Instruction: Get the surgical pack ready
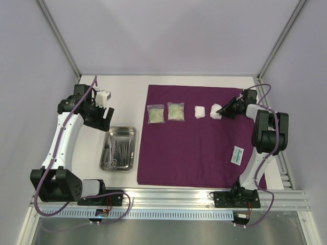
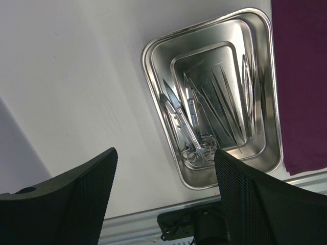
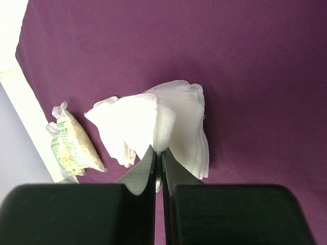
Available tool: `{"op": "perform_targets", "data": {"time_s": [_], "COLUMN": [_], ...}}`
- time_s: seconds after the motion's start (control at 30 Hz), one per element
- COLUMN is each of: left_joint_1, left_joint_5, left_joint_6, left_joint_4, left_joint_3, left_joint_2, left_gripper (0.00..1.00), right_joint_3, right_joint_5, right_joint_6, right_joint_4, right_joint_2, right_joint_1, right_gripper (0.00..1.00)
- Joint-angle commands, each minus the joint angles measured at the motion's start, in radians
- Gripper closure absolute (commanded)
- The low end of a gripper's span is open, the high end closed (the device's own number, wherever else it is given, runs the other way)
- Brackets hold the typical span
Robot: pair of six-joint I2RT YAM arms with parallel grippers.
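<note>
A deep-purple fabric sheet [image 1: 189, 153] [image 3: 255, 61] lies flat on the table. Two clear packets [image 1: 156, 114] [image 1: 176, 112] and two white gauze pads [image 1: 200, 112] [image 1: 216, 112] sit in a row along its far part. My right gripper [image 1: 223, 108] [image 3: 159, 149] is shut on the edge of the right gauze pad [image 3: 186, 122], with the other pad [image 3: 122, 122] just to its left. To the left of the sheet, the steel tray [image 1: 132, 131] [image 2: 153, 66] holds scissors [image 2: 179, 117] and tweezers [image 2: 225, 102]. My left gripper [image 1: 104, 115] [image 2: 164, 153] hangs open above the tray's far-left side, holding nothing.
A small white-and-green packet [image 1: 236, 155] lies on the sheet's right part, near the right arm. Two clear packets show at the sheet's edge in the right wrist view. Metal frame posts and walls enclose the table; a rail [image 1: 168, 196] runs along the near edge.
</note>
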Motion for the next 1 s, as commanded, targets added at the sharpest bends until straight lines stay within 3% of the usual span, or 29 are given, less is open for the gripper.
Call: {"op": "perform_targets", "data": {"time_s": [0.0, 0.6, 0.7, 0.8, 0.97], "left_joint_1": [-0.002, -0.002, -0.002, -0.002, -0.002], "left_joint_5": [-0.013, -0.047, -0.050, -0.048, -0.048], "left_joint_6": [-0.017, -0.008, -0.008, -0.006, -0.006], "left_joint_4": [0.001, 0.020, 0.020, 0.021, 0.023], "left_joint_3": [-0.002, -0.010, -0.010, -0.010, -0.008], "left_joint_2": [-0.022, -0.003, -0.001, 0.002, 0.005], "left_gripper": [0.15, 0.15, 0.15, 0.15, 0.15], "right_joint_3": [0.008, 0.011, 0.025, 0.057, 0.094], "right_joint_5": [0.012, 0.055, 0.102, 0.135, 0.173], "right_joint_6": [0.020, -0.016, -0.070, -0.116, -0.196], "right_joint_4": [0.065, -0.010, -0.053, -0.111, -0.196], "right_joint_2": [-0.032, -0.032, -0.051, -0.061, -0.078], "right_joint_1": [-0.007, -0.029, -0.026, -0.026, -0.024], "right_gripper": [1.00, 0.98, 0.77, 0.65, 0.61]}}
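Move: Just ahead and to the left of the right fingertips, about 2 cm left, 1 cm farther out and 2 cm down, lies the middle gauze pad, with the pinched pad already laid over it. The left gauze pad is some 11 cm left and 1 cm ahead of this hand, and the near bag about 23 cm left and 1 cm ahead. From the left hand the middle pad lies roughly 55 cm right, 16 cm ahead and 17 cm below. Keeping its pinch at first, the right hand drags the edge of the upper gauze pad about 1 cm to the right. The fingers then open to a bit under half and let go as the hand goes on to the right, about 3 cm in all and slightly back and down, rolling some 10 degrees so its left side dips. ##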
